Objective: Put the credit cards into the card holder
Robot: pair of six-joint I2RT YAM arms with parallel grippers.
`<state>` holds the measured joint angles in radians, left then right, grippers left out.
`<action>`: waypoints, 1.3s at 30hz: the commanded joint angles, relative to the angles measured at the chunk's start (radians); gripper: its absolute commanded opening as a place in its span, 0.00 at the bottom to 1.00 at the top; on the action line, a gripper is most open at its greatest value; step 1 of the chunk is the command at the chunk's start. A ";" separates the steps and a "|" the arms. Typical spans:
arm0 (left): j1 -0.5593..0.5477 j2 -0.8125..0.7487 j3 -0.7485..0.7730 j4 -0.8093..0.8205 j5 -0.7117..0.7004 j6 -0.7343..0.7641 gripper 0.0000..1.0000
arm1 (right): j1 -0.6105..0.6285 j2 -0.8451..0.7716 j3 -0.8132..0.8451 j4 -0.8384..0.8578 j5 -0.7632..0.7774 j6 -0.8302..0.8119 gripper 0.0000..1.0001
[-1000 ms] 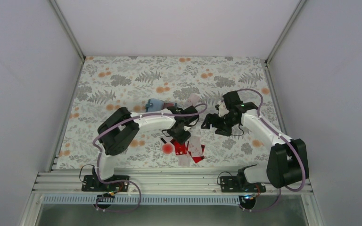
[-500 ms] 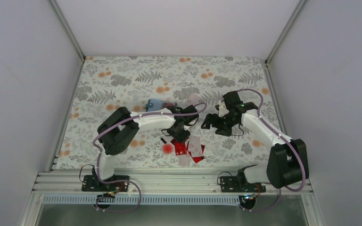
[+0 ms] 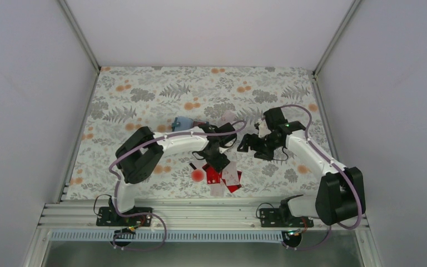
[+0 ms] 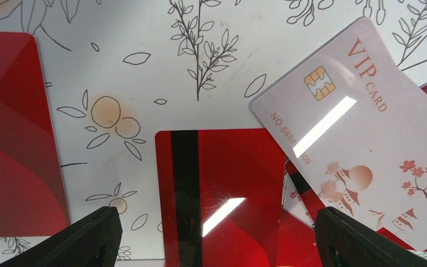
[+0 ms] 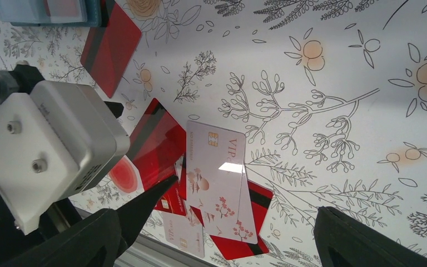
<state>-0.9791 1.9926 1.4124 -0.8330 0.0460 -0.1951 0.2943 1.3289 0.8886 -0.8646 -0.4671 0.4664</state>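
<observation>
The teal card holder (image 3: 182, 122) lies mid-table, with a red card (image 5: 111, 47) beside it; in the right wrist view the card holder (image 5: 50, 11) is at the top left. Several red and white credit cards (image 3: 228, 177) lie in an overlapping pile near the front. My left gripper (image 3: 218, 162) hovers open just over that pile. A red card with a black stripe (image 4: 228, 189) lies flat on the table below its spread fingers, and a white VIP card (image 4: 361, 128) lies to the right. My right gripper (image 3: 247, 146) stands open beside the left wrist, holding nothing.
A round red blob (image 3: 198, 174) sits left of the pile. Another red card (image 4: 11, 133) lies at the left of the left wrist view. A pale card (image 3: 229, 116) lies behind the left arm. The table's front rail (image 3: 200, 214) runs just past the pile.
My left gripper has shifted slightly right over the pile and its jaws have spread wider. The right arm has barely moved.
</observation>
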 commanded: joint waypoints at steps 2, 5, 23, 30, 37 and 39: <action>-0.006 0.057 0.015 -0.015 -0.001 0.019 0.87 | 0.004 -0.029 0.000 -0.012 0.002 -0.005 0.88; -0.007 0.078 -0.004 -0.004 0.004 0.022 0.84 | 0.003 -0.031 0.006 -0.018 0.009 -0.009 0.89; 0.005 0.095 -0.065 0.026 -0.029 0.009 0.77 | 0.004 0.005 0.042 -0.026 0.021 -0.028 0.89; -0.008 0.105 -0.079 0.036 -0.005 -0.026 0.71 | 0.004 0.002 0.040 -0.026 0.021 -0.023 0.89; -0.008 0.110 -0.123 0.058 -0.044 -0.043 0.59 | 0.004 -0.002 0.040 -0.029 0.026 -0.025 0.89; -0.007 0.116 -0.128 0.058 -0.057 -0.045 0.57 | 0.004 -0.002 0.043 -0.031 0.026 -0.026 0.89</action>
<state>-0.9840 2.0090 1.3632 -0.7502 -0.0257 -0.2222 0.2943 1.3251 0.9039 -0.8829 -0.4541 0.4507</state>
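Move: The striped red card lies almost under the left hand's open fingers, its middle some 2 cm back, 1 cm left and 2 cm below. On that same level, the white VIP card is about 3 cm back and 5 cm right of the hand, a second red card about 8 cm ahead and 4 cm left, and the card holder roughly 13 cm ahead and 10 cm left. From the right hand, the striped card is around 12 cm left, 6 cm back and 9 cm below. The left hand sinks a bit over 1 cm with its fingers spread across the striped red card, then closes on the card's two long edges while edging about 1 cm forward and slightly left, away from the VIP card. It eases the fingers partly open, drawing back a touch, and closes again with another small shift forward and left, ending low at the table with a fingertip against each edge and the wrist nearly unturned. ##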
